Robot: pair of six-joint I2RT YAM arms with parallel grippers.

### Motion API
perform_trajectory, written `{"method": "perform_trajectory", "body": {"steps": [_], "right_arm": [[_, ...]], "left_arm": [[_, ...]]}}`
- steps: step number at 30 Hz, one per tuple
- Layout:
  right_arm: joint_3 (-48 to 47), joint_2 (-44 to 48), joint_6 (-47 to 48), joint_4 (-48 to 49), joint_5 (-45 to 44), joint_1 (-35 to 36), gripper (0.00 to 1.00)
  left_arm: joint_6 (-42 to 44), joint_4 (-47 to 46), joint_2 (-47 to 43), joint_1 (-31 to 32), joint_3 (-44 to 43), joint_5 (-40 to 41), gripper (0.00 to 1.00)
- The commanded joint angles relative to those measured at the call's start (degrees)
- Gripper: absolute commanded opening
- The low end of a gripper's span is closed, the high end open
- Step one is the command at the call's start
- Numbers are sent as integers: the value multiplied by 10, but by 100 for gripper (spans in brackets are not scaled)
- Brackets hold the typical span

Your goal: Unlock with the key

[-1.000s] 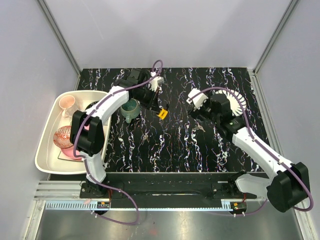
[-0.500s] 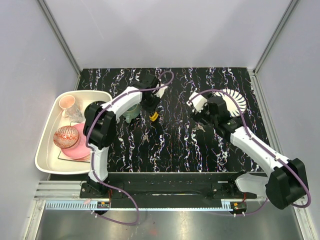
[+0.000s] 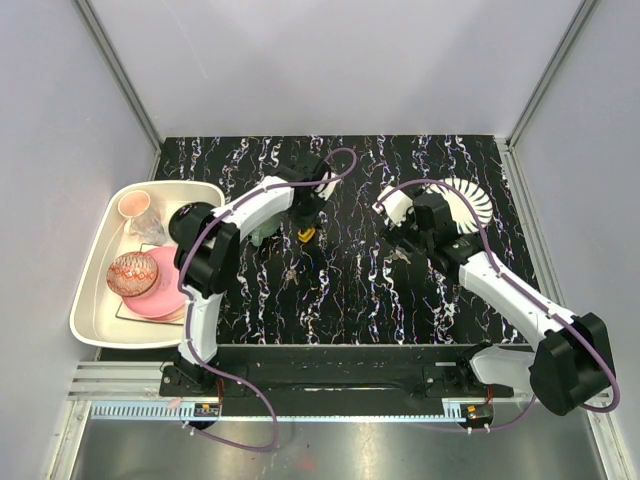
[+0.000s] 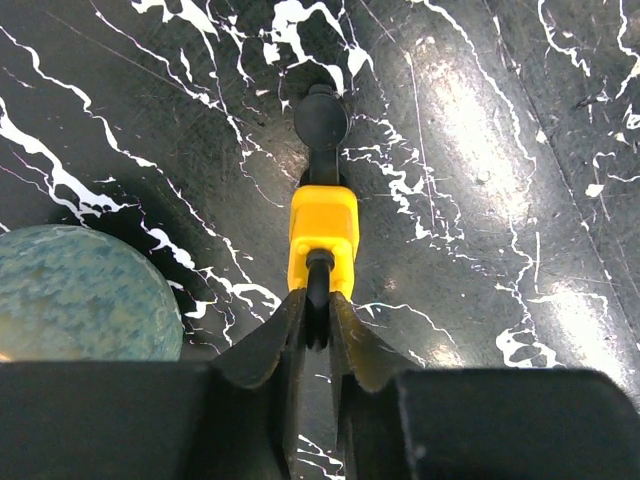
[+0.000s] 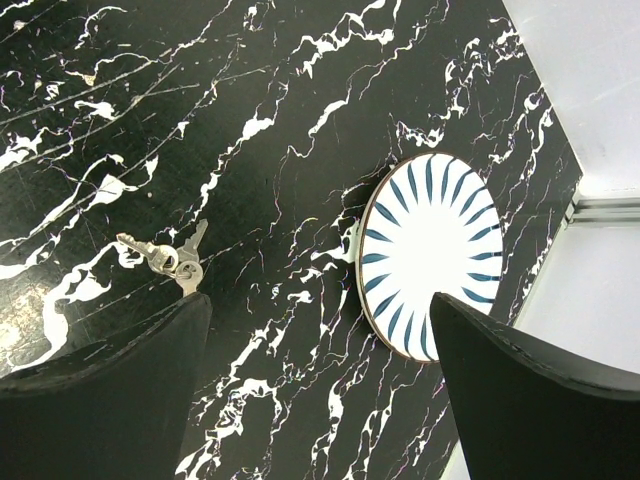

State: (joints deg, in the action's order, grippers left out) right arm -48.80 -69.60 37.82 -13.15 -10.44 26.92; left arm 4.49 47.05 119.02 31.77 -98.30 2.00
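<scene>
A yellow padlock (image 4: 322,235) lies on the black marble table, with a black-headed key (image 4: 320,118) sticking out of its far end. My left gripper (image 4: 318,302) is shut on the padlock's black shackle at the near end. From above, the padlock (image 3: 305,235) shows just below the left gripper (image 3: 303,218). A bunch of silver keys (image 5: 165,258) lies loose on the table by the left finger of my right gripper (image 5: 320,300). That gripper stands wide open with nothing between its fingers. From above the silver keys (image 3: 400,256) lie just under the right gripper (image 3: 402,236).
A teal cup (image 4: 80,295) stands upside down just left of the padlock. A white plate with blue rays (image 3: 465,205) lies right of the right gripper. A white tray (image 3: 95,300) with pink dishes sits at the table's left edge.
The left arm has drawn the padlock left and toward the cup, and its wrist has turned. The right gripper has shifted slightly and stays open.
</scene>
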Motion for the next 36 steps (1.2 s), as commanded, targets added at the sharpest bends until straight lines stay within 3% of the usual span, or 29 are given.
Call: {"method": "perform_trajectory", "body": {"steps": [1,11,14,20,28,32,36], "right_arm": [[-10,-3,-8,8,1,-2,96],[-6,-2,-5,6,15,-2,96],[-1,-11,3,1,29,-2,96],[7,-65,19,-3,36,-3,94],[-27,-133,3,-48,71,-13,82],[-32,-154,23,-54,92,-19,68],[-60,-164,54,-86,127,-35,69]], "left_arm": [[-1,-10,-4,8,-27,27,21],[5,-3,-8,10,-29,27,48],[7,-3,-25,11,-32,22,68],[13,-3,-72,10,-30,-6,86],[25,-25,-158,-19,19,-87,91],[35,-25,-187,-32,45,-124,91],[45,-25,-218,-37,80,-145,92]]}}
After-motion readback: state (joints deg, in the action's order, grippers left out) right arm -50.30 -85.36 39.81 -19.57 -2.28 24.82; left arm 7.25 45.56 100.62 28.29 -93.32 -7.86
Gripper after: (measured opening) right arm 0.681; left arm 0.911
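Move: The yellow toy is still between the left fingertips, its middle about 1 cm ahead, 1 cm right and 1 cm below. From that hand the padlock lies roughly 13 cm ahead, 1 cm left, slightly lower; the teal cup about 3 cm ahead, 11 cm left, at much the same height. The keys lie some 13 cm below the right hand, about 1 cm ahead and 4 cm left; the striped plate is 13 cm ahead and 11 cm right of that hand, equally low. The yellow toy is let go on the table: the left fingers spread wide while their hand stays put, then that hand rises straight off it about 11 cm, rolling its left side down slightly. Towards the keys, the right hand starts late and sinks some 10 cm, easing barely back, its fingers tipping about 20 degrees further down and drawing in from wide open to about two thirds. ##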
